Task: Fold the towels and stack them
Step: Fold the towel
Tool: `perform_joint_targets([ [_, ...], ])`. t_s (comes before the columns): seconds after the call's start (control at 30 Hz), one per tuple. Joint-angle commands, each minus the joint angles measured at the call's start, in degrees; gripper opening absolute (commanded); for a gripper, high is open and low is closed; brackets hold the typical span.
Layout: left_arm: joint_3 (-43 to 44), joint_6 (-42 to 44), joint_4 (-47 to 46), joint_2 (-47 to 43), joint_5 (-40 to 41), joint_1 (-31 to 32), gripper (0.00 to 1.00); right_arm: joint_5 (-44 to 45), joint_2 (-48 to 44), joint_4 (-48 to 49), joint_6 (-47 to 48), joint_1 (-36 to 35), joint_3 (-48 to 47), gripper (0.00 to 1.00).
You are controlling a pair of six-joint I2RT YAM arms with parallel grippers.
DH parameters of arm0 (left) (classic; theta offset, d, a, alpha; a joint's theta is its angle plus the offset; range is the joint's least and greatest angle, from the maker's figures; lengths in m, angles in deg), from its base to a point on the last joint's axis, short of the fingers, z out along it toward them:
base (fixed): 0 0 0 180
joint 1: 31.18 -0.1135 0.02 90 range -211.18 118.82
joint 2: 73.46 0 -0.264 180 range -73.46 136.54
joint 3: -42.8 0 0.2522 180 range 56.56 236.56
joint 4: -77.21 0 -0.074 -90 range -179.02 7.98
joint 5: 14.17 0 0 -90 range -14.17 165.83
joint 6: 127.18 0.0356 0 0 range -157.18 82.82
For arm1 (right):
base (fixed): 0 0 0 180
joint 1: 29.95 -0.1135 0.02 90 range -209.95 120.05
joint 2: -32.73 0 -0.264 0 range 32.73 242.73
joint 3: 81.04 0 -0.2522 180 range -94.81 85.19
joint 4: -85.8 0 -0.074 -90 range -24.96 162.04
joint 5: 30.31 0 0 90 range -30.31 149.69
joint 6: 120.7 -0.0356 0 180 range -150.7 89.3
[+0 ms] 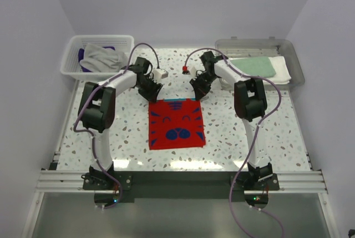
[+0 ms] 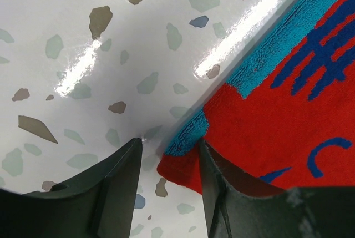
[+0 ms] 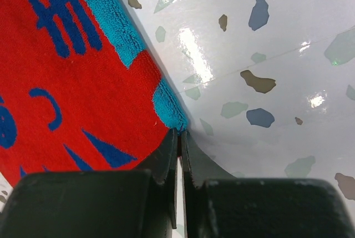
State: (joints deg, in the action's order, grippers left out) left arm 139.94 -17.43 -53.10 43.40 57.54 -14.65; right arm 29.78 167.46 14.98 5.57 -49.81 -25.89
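The turquoise-and-red patterned towel (image 1: 176, 124) lies flat in the middle of the table. My left gripper (image 1: 154, 95) is at its far left corner. In the left wrist view that gripper (image 2: 170, 142) is open, its fingers straddling the corner of the towel (image 2: 277, 110), one on the cloth and one on the bare table. My right gripper (image 1: 198, 94) is at the far right corner. The right wrist view shows it (image 3: 180, 132) shut, pinching the turquoise corner of the towel (image 3: 83, 94). A mint green towel (image 1: 252, 65) lies on a white towel (image 1: 282, 71).
A white slatted basket (image 1: 75, 55) at the back left holds a grey towel (image 1: 105, 56) and a dark purple towel (image 1: 84, 63). A clear plastic tray (image 1: 294, 66) at the back right holds the folded mint and white towels. Walls close in on both sides.
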Motion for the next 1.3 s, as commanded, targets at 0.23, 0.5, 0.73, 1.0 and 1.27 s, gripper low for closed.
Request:
perform_joint_targets([
  [0.23,-3.75,-0.76,3.98,1.08,4.40,-0.36,0.38,4.16,-1.14,1.95,-1.38,-0.53,3.51,0.00],
  [0.5,-3.31,-1.38,4.68,4.52,5.36,-0.36,0.21,5.83,-1.14,2.13,-1.82,-0.71,2.98,0.00],
  [0.73,-0.32,-0.68,6.26,8.91,4.05,-0.80,0.00,8.29,-2.99,8.44,-6.03,-0.62,2.37,0.00],
  [1.0,8.38,-0.50,1.80,7.07,2.99,-1.77,0.00,15.40,-8.08,17.40,-10.51,-0.62,1.14,0.00],
  [1.27,4.88,-1.55,-5.68,-1.36,5.98,-1.86,0.00,18.48,-16.24,23.83,-13.07,-0.71,5.08,0.00],
])
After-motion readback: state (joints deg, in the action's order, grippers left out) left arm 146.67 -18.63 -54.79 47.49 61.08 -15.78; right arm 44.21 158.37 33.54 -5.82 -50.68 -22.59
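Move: Between the left hand's half-open fingers lies the towel's far-left corner, about 1 cm to the left and 1 cm below; the towel's middle is some 11 cm back and 11 cm right of that hand. The right hand already pinches the far-right corner, with the left corner roughly 20 cm to its left and 1 cm back. From the right hand the clear tray sits around 17 cm ahead and 25 cm right, with the green towel in it about 16 cm ahead and 23 cm right. Easing a little over 1 cm left and slightly down, the left hand shuts on the far-left corner while the right holds still with its corner. Then both pull the towel forward: the left about 4 cm, rising roughly 1 cm late on; the right faster, about 7.5 cm, climbing some 6.5 cm towards the end as its fingertips swing forward and it turns clockwise. ##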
